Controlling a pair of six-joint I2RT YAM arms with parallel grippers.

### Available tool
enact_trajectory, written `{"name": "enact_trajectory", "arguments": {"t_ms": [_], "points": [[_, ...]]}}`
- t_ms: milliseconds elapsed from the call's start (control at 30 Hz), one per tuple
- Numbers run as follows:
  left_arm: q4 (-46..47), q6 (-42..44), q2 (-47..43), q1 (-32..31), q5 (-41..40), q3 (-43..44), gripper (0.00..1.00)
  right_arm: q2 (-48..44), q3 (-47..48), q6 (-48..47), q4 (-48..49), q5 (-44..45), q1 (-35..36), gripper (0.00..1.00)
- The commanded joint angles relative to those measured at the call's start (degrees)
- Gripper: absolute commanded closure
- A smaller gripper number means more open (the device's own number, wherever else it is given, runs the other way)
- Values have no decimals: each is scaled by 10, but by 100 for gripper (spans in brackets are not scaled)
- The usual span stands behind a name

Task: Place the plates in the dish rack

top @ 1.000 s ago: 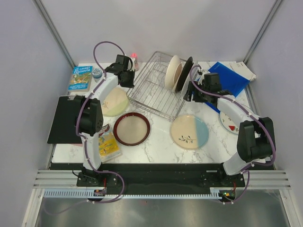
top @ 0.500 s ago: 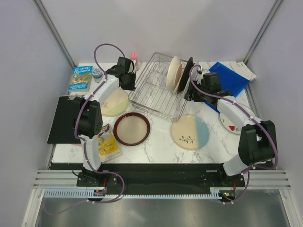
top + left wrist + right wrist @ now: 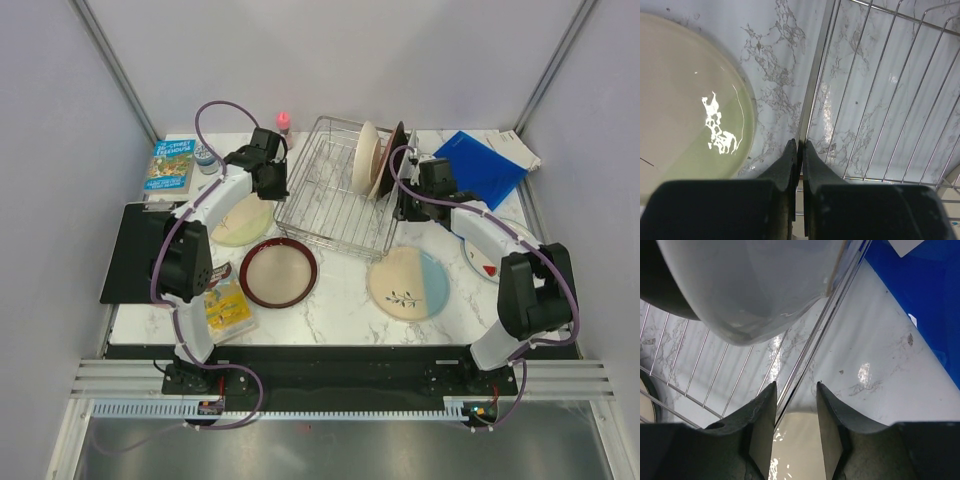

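Observation:
The silver wire dish rack [image 3: 330, 195] stands mid-table with a plain cream plate [image 3: 366, 156] and a black plate [image 3: 396, 152] upright in its right slots. My left gripper [image 3: 271, 176] is shut on the rack's left rim wire [image 3: 812, 95]. My right gripper [image 3: 407, 207] is open, its jaws astride the rack's right rim wire [image 3: 810, 352]. On the table lie the pale yellow plate [image 3: 240, 222], the dark-red-rimmed plate [image 3: 278, 272], the cream-and-light-blue twig plate [image 3: 407, 283] and the white plate with red shapes [image 3: 490, 262], which my right arm partly hides.
A blue folder [image 3: 482, 165] and white paper [image 3: 522, 150] lie at the back right. A blue book [image 3: 172, 165], a blue-topped tin [image 3: 205, 153] and a small red-capped bottle [image 3: 283, 121] are at the back left. A black pad [image 3: 135, 250] and a yellow packet [image 3: 230, 308] lie at the left.
The rack has turned slightly but is still skewed to the table, and it has shifted a little right. Both grippers moved along with its edges.

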Motion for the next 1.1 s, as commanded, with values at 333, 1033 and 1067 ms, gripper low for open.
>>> {"name": "enact_trajectory", "arguments": {"t_ms": [333, 1033, 1067], "points": [[-1, -100, -73, 0, -21, -10, 98, 32, 44, -36, -4, 53, 18, 100], [5, -61, 81, -1, -31, 128, 98, 184, 203, -109, 31, 56, 33, 100], [5, -54, 95, -2, -31, 145, 98, 188, 209, -110, 33, 68, 32, 100]]}}
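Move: My left fingers are already shut on the dish rack's left rail; the green plate lies about 10 cm left and 5 cm back, the red-rimmed plate some 19 cm back. My half-open right hand has the rack's right rail between its fingers, about 1 cm left of centre. From it, the nearest racked white plate stands some 12 cm ahead and 2 cm left, and the half-blue plate lies roughly 17 cm back and 2 cm right. I close my right fingers on the rack's right rail, then drive that side forward about 8 cm, away from the half-blue plate, rolling the wrist some 10 degrees. My left hand keeps its pinch on the left rail as the pivot, easing back 2 to 3 cm with a slight rise, then dipping and returning forward to about where it began. ##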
